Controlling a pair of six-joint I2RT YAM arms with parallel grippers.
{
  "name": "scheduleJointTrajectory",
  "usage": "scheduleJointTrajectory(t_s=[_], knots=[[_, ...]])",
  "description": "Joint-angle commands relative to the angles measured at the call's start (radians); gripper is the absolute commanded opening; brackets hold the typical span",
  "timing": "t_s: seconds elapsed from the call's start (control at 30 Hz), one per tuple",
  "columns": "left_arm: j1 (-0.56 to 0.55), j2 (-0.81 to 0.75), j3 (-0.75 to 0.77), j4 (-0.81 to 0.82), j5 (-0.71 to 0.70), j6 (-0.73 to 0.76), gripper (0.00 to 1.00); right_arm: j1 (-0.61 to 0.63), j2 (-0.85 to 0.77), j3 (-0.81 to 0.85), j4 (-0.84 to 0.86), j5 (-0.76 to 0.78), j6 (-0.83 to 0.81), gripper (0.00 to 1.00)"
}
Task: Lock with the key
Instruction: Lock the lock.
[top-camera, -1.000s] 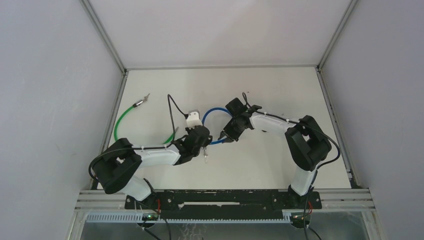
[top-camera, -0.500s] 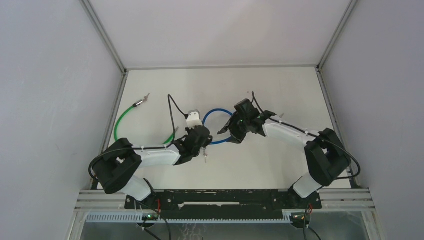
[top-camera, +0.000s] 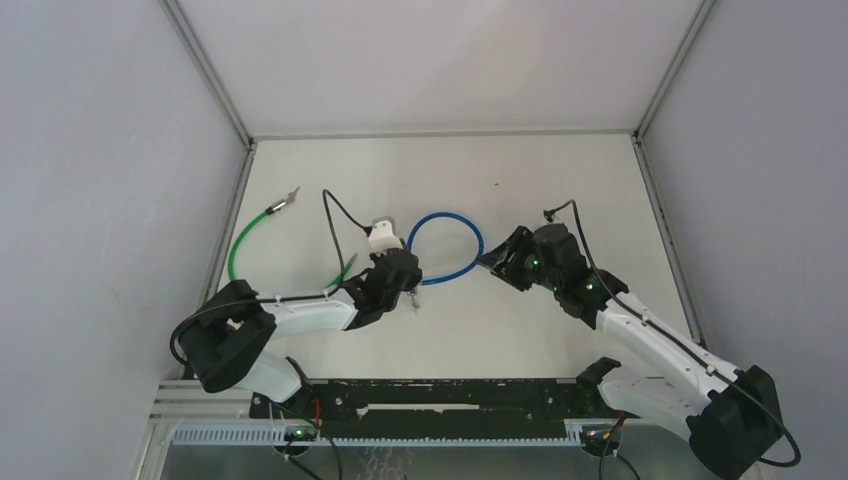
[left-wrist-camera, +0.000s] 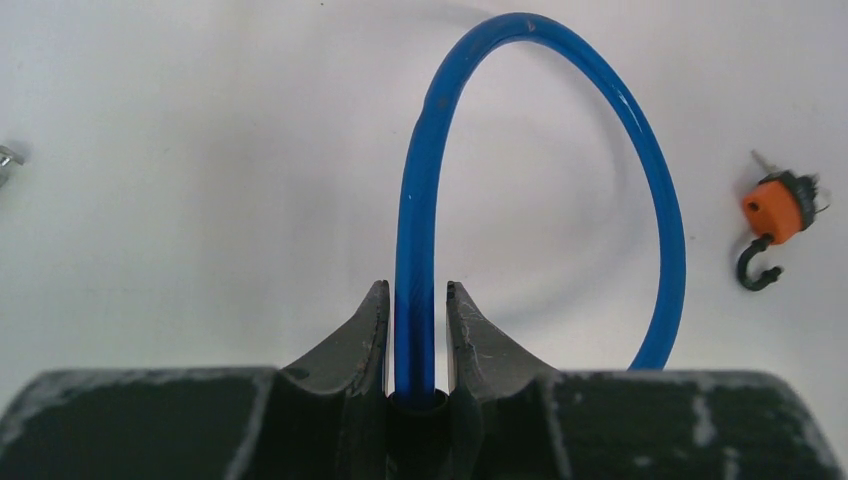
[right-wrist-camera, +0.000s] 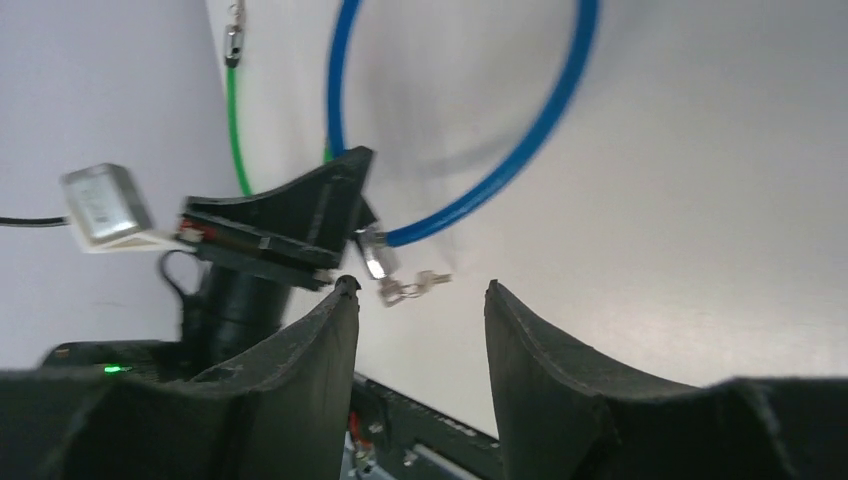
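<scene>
A blue cable lock (top-camera: 481, 246) is held looped above the white table. My left gripper (top-camera: 398, 277) is shut on it near its black barrel, and the cable (left-wrist-camera: 560, 50) runs up between the fingers (left-wrist-camera: 372, 320). A small bunch of keys (top-camera: 412, 302) hangs from the lock's metal end under the left gripper; in the right wrist view the keys (right-wrist-camera: 412, 285) show just past my right fingertips. My right gripper (top-camera: 500, 262) stands open and empty, to the right of the loop and apart from it, its fingers (right-wrist-camera: 335, 330) pointing at the left gripper (right-wrist-camera: 280, 225).
A green cable (top-camera: 243, 245) with a metal tip curves at the left of the table, also seen in the right wrist view (right-wrist-camera: 236, 120). A small orange piece with a black hook (left-wrist-camera: 778, 210) lies right of the blue loop. Grey walls close in on both sides.
My right gripper has opened and pulled back to the right, away from the lock. The right arm now stretches higher over the table. The left arm has shifted only slightly.
</scene>
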Motion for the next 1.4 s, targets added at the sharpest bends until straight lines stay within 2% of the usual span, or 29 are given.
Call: scheduleJointTrajectory(t_s=[0.0,0.17,0.23,0.33,0.53,0.73,0.87,1.0,1.2,1.37], knots=[[0.011,-0.049,0.047,0.053,-0.025,-0.127,0.00,0.009,-0.071,-0.140,0.211,0.039,-0.081,0.54],[0.011,-0.045,0.067,0.020,-0.030,-0.236,0.00,0.138,-0.114,-0.300,0.514,0.121,-0.230,0.53],[0.011,-0.056,0.073,0.018,-0.029,-0.246,0.00,0.169,-0.119,-0.319,0.558,0.153,-0.289,0.53],[0.012,-0.090,0.086,0.014,-0.027,-0.230,0.00,0.163,-0.112,-0.325,0.561,0.151,-0.294,0.56],[0.036,-0.191,0.081,0.022,-0.008,-0.209,0.00,0.052,-0.086,-0.330,0.595,-0.124,-0.236,0.56],[0.076,-0.292,0.056,0.107,0.048,-0.208,0.00,-0.035,-0.091,-0.376,0.767,-0.322,-0.132,0.57],[0.091,-0.331,0.009,0.231,0.078,-0.221,0.00,-0.050,-0.074,-0.360,0.819,-0.390,-0.082,0.57],[0.119,-0.336,-0.080,0.463,0.150,-0.258,0.00,-0.050,-0.068,-0.349,0.851,-0.436,-0.074,0.58],[0.154,-0.273,-0.171,0.826,0.270,-0.294,0.00,-0.059,-0.092,-0.315,0.851,-0.471,-0.088,0.52],[0.180,-0.203,-0.178,1.012,0.393,-0.318,0.00,-0.064,-0.043,-0.229,0.804,-0.565,-0.045,0.54]])
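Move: The key in the blue cable lock, held by the left hand, lies roughly 14 cm to the right hand's left, level with it fore and aft, and about 11 cm lower. The loop of blue cable is centred some 8 cm ahead, 8 cm left and 8 cm below that hand; the orange padlock is about 16 cm ahead, 9 cm right and 15 cm down. From the left hand the key is about 6 cm back, 1 cm right and 3 cm lower. The left hand keeps its grip on the blue cable lock and, after a short start almost in place, lifts it some 16 cm nearly straight up, rolling its left side down by about 45 degrees and tipping its fingertips up about 20. The empty right hand, fingers staying about half open, first dips about 6 cm down and 3 cm back, then climbs some 10 cm while drifting left towards the rising key, tipping up and swinging counter-clockwise about 25 degrees, still short of touching it. ##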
